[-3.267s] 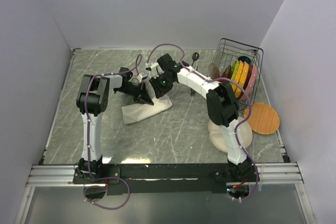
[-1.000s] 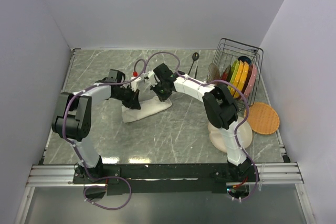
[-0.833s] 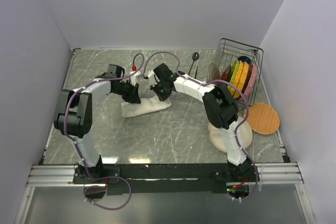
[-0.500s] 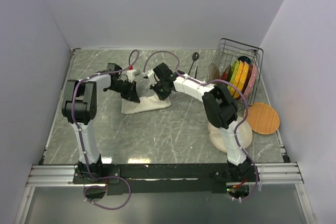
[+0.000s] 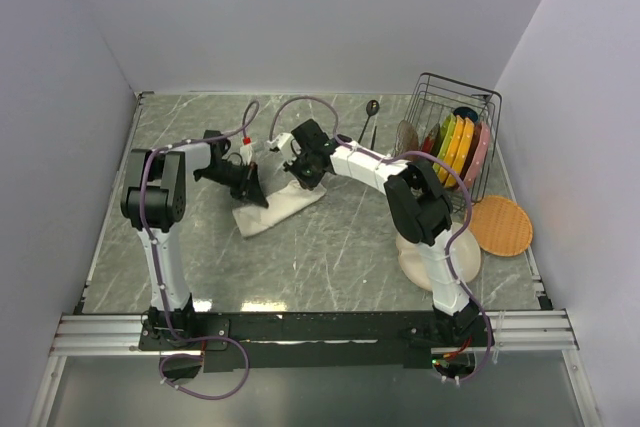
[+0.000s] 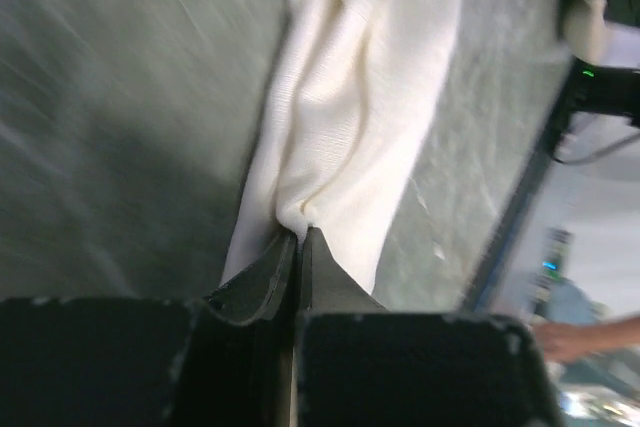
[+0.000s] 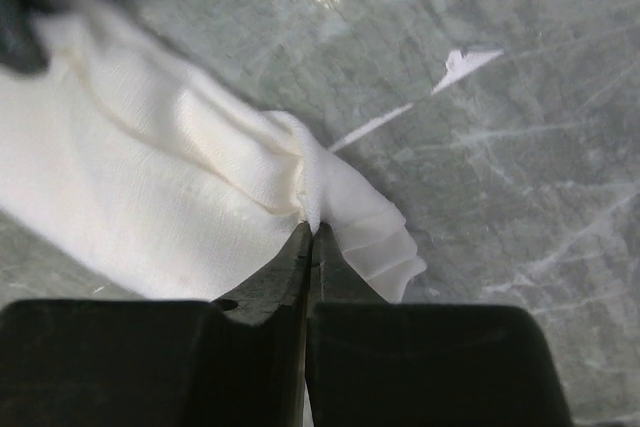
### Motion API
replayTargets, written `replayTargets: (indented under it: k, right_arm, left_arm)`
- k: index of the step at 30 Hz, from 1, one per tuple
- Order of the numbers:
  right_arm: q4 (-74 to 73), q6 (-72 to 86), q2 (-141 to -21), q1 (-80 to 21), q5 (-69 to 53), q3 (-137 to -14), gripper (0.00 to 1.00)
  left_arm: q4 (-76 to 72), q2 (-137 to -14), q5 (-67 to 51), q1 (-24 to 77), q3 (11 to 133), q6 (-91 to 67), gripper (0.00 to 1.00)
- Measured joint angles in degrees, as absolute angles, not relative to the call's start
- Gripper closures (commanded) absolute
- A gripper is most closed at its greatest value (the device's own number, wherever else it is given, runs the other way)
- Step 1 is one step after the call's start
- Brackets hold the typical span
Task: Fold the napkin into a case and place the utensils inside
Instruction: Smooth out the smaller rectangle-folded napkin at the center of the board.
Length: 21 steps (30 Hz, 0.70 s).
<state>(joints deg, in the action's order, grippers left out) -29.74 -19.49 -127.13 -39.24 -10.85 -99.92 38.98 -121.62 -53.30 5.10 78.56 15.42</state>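
Observation:
The cream-white napkin [image 5: 283, 209] lies on the marble table as a long, narrow, layered strip running diagonally. My left gripper [image 5: 253, 190] is shut on a pinched fold at its left end; the left wrist view shows the fingertips [image 6: 298, 237] closed on the napkin [image 6: 350, 117]. My right gripper [image 5: 306, 176] is shut on the strip's far right end; in the right wrist view it [image 7: 311, 229] pinches the stacked layers of the napkin [image 7: 180, 177]. A dark spoon [image 5: 370, 111] lies behind the right arm. The fork is hidden.
A wire dish rack [image 5: 482, 137] with colourful upright plates stands at the back right. An orange round plate [image 5: 500, 225] lies in front of it. A beige plate [image 5: 418, 259] sits under the right arm. Side walls close in the table.
The left arm has drawn its elbow back and swung its gripper slightly nearer, pulling the napkin's left end toward the near edge so the strip lies diagonally. The right arm has barely moved.

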Motion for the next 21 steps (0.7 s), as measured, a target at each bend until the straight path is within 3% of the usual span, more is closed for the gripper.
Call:
replayTargets:
  k: [8, 13, 16, 21]
  right_arm:
    - [-23.0, -24.2, -125.6, -40.6, -14.2, -95.4, 1.00]
    - [-23.2, -24.7, -125.6, -40.8, -14.1, -95.9, 0.71]
    - [-25.1, -23.4, -126.1, -40.8, -13.2, -98.7, 0.60]
    - [-29.9, -19.9, -126.1, -40.4, -14.3, -106.4, 0.57]
  left_arm:
    - [39.4, -119.3, -57.7, 5.0, 69.5, 9.8, 0.99]
    - [39.3, -120.2, -58.3, 4.5, 69.5, 7.3, 0.99]
    - [39.8, -121.3, -59.5, 4.0, 70.0, 6.2, 0.99]
    - [41.1, -123.3, -61.3, 3.3, 70.9, 5.2, 0.99]
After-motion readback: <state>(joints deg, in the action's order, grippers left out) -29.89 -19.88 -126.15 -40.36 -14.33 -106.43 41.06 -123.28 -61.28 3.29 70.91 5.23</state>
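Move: Both grippers already pinch the folded napkin near its far edge. Its middle is about 3 cm to the right of and 2 cm back from the left gripper, a centimetre lower, and its left end is some 6 cm left and 4 cm back. From the right gripper, the napkin's middle is roughly 7 cm left, 6 cm back and slightly lower; the spoon lies about 14 cm to the right and 15 cm ahead. Keep the left gripper shut on the napkin and draw it straight back towards the base about 5 cm, quickly, then hold it there while the wrist goes on rolling, some 20 degrees in all. Let the still-pinching right gripper go about 2 cm left, then open it, release the right end and lift about 5 cm clear, edging forward and left. ##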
